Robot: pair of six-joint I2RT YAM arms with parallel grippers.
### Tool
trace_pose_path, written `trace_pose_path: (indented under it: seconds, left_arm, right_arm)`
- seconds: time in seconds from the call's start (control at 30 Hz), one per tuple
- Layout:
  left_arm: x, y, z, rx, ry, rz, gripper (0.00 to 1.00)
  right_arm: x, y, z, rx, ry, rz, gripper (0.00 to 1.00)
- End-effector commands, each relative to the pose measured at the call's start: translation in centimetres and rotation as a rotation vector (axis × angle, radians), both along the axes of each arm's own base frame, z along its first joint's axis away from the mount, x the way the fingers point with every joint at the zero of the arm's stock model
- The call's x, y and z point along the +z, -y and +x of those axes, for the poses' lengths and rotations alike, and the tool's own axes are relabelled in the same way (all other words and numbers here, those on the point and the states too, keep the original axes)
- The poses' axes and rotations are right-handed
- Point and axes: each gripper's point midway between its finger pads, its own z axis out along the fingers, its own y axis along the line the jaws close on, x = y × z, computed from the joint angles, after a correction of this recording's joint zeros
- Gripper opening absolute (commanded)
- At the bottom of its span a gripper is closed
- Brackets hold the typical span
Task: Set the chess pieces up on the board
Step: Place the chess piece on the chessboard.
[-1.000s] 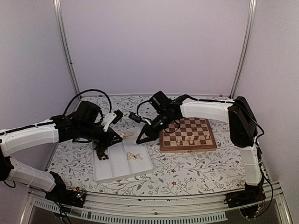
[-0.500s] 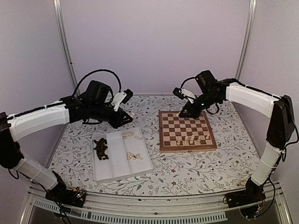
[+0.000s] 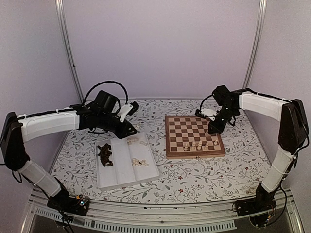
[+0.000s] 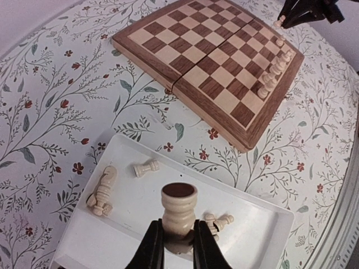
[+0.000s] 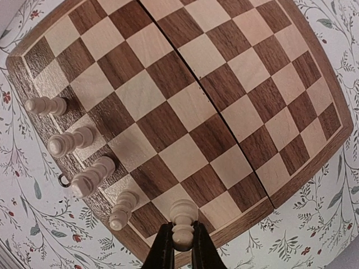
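Observation:
The board (image 3: 171, 145) lies right of centre with several pale chess pieces (image 3: 197, 144) in a row along its near edge. My right gripper (image 3: 213, 130) hovers by the board's right rim, shut on a cream pawn (image 5: 183, 216). In the right wrist view that pawn hangs over the corner squares of the board (image 5: 196, 95), in line with the standing cream pieces (image 5: 70, 143). My left gripper (image 3: 131, 130) is above the tray's far end, shut on a cream rook-like piece (image 4: 179, 208) held base up.
The white three-compartment tray (image 3: 119, 174) sits left of the board. Dark pieces (image 3: 104, 155) are heaped in its left compartment, and loose cream pieces (image 3: 139, 162) lie in the right one. From the left wrist, cream pieces (image 4: 103, 190) lie on the tray (image 4: 140, 224).
My right arm has swung from the tray's right side across to the board's right rim, carrying the pawn. My left arm has lifted off the tray and hovers at its far end with its piece.

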Motion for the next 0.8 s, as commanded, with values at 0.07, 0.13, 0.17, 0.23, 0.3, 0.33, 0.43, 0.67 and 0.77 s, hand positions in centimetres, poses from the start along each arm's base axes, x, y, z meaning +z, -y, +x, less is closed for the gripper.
trace_pose_path:
  seconds: [0.07,0.13,0.17,0.23,0.3,0.33,0.43,0.67,0.77]
  left_arm:
    - [1.4,-0.4,0.1,-0.005,0.049,-0.034,0.04]
    - [1.3,-0.4,0.1,-0.006,0.048,-0.033,0.04]
    - [1.3,-0.4,0.1,-0.006,0.048,-0.034,0.04]
    - [1.3,-0.4,0.1,-0.007,0.050,-0.032,0.04]
    - [1.3,-0.5,0.1,-0.007,0.049,-0.030,0.05]
    - [1.3,-0.5,0.1,-0.007,0.050,-0.029,0.05]
    - [1.0,-0.6,0.0,-0.009,0.044,-0.026,0.05]
    - [0.9,-0.7,0.0,-0.009,0.042,-0.021,0.05]
    - [0.9,-0.7,0.0,-0.011,0.041,-0.021,0.05]
  right_arm:
    - [-3.1,1.2,-0.7,0.008,-0.072,-0.090,0.00]
    - [-3.5,1.2,-0.8,0.010,-0.085,-0.096,0.00]
    - [-3.7,1.3,-0.9,0.009,-0.089,-0.099,0.00]
    - [-4.2,1.5,-1.0,0.004,-0.105,-0.111,0.01]
    - [-4.7,1.6,-1.1,0.003,-0.115,-0.124,0.01]
    - [-4.8,1.7,-1.1,0.002,-0.116,-0.128,0.01]
    - [-5.2,1.8,-1.3,0.003,-0.129,-0.137,0.01]
    - [-5.9,1.9,-1.8,0.007,-0.162,-0.147,0.02]
    - [-6.1,1.9,-1.8,0.008,-0.169,-0.150,0.03]
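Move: The right hand already holds a pale pawn. The empty light square it is bound for lies about 9 cm below, some 2 cm back and 2 cm right. From the hand, a standing pawn is 5 cm right and 2 cm back, the nearest back-row piece 5 cm back and 1 cm left, and the tall piece 5 cm back and 4 cm left. From the waiting left hand that square is roughly 33 cm right, 2 cm ahead and 14 cm down. Right hand, keeping its grip, lowers the pawn about 5 cm towards the empty square, easing slightly right and back. ##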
